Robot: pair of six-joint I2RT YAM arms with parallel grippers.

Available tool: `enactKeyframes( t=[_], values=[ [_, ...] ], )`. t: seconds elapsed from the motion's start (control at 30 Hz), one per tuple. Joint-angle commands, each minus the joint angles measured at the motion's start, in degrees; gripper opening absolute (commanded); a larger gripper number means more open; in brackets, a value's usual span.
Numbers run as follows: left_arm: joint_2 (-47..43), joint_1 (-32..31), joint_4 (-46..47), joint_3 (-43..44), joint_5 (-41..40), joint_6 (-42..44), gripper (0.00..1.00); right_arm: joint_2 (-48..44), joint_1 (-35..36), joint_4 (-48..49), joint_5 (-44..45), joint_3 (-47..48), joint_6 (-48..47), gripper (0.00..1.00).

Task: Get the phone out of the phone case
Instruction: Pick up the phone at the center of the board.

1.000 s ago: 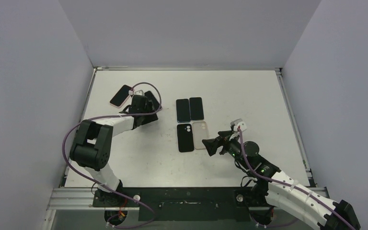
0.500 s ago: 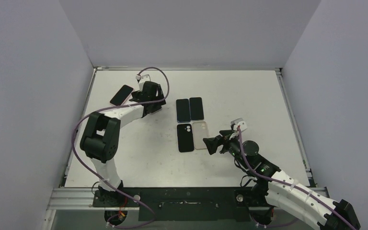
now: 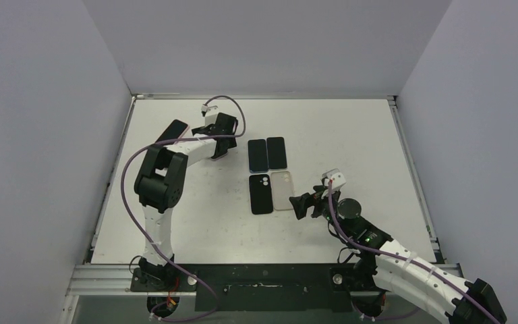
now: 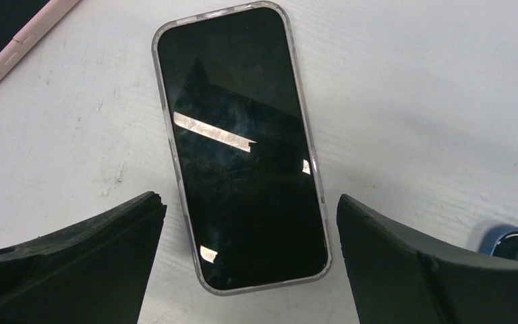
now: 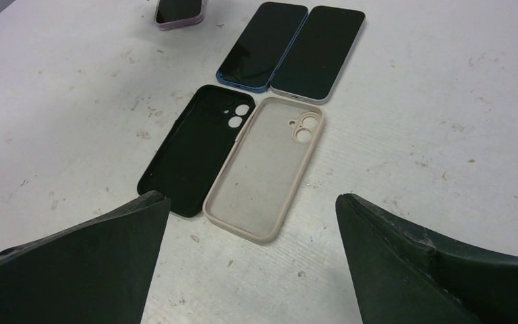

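Observation:
A black-screened phone (image 4: 239, 148) in a clear, purplish phone case (image 4: 166, 145) lies flat on the table. My left gripper (image 4: 248, 201) hovers open over its near end, one finger on each side and neither touching it. In the top view that gripper (image 3: 218, 144) is at the back left and hides most of the phone. The right wrist view catches this phone's end (image 5: 179, 12) at its top edge. My right gripper (image 5: 251, 199) is open and empty, low over the table just short of the two empty cases, right of centre in the top view (image 3: 299, 204).
A second phone in a pink case (image 3: 172, 132) lies left of the left gripper. Two bare phones, one blue-edged (image 5: 263, 44) and one pale-edged (image 5: 318, 50), lie side by side mid-table. In front of them sit an empty black case (image 5: 199, 152) and an empty beige case (image 5: 266, 172).
The left arm swung back and to the right, away from the pink-cased phone, and its jaws opened wide. The right gripper has barely moved.

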Motion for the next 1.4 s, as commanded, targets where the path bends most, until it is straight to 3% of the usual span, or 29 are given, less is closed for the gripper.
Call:
enactKeyframes(
  t=[0.0, 0.23, 0.6, 0.87, 1.17, 1.37],
  values=[
    [2.32, 0.02, -3.14, 4.68, -3.06, -1.21, 0.97, 0.76, -0.78, 3.20, 0.64, -0.61, -1.80, 1.00],
    [4.03, 0.55, -5.42, 5.49, -3.33, -3.07, 0.97, 0.68, -1.49, 3.96, 0.21, -1.44, -2.07, 1.00],
    [5.01, 4.22, -3.59, 5.23, 5.33, -3.27, 0.96, 0.48, -1.94, 4.44, -0.24, -1.95, -2.16, 1.00],
    [7.62, 6.70, -6.02, 7.23, 11.99, -3.13, 0.84, -0.61, -2.21, 4.32, 0.18, -2.42, -1.90, 1.00],
    [1.94, 6.17, -9.20, -1.70, 21.94, 1.93, 0.55, -3.01, -2.38, 3.42, 0.81, -2.98, -1.51, 1.00],
    [-5.50, 4.21, -12.01, -11.92, 26.81, 3.95, 0.55, -2.11, -2.62, 4.31, 0.00, -2.80, -1.46, 1.00]
  ],
)
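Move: The clear-cased phone lies just ahead of the left hand's open fingers, its middle some 4 cm forward, 2 cm left and 2 cm below. Also lying about 2 cm lower than this hand, the pink-cased phone is about 8 cm ahead and 19 cm left, the blue phone 2 cm back and 16 cm right, and the grey phone 1 cm back and 24 cm right. From the right hand, the clear-cased phone is about 30 cm ahead, 29 cm left and 11 cm below. The left fingers close on the two long edges of the clear-cased phone and pinch it near its middle, after the hand has sunk about 2 cm and eased forward and left, some 3 cm in all. Keeping the grip, the hand then pulls quickly straight back about 5 cm at the same low height, dragging the phone along as the wrist tilts and rolls some 10 degrees. ##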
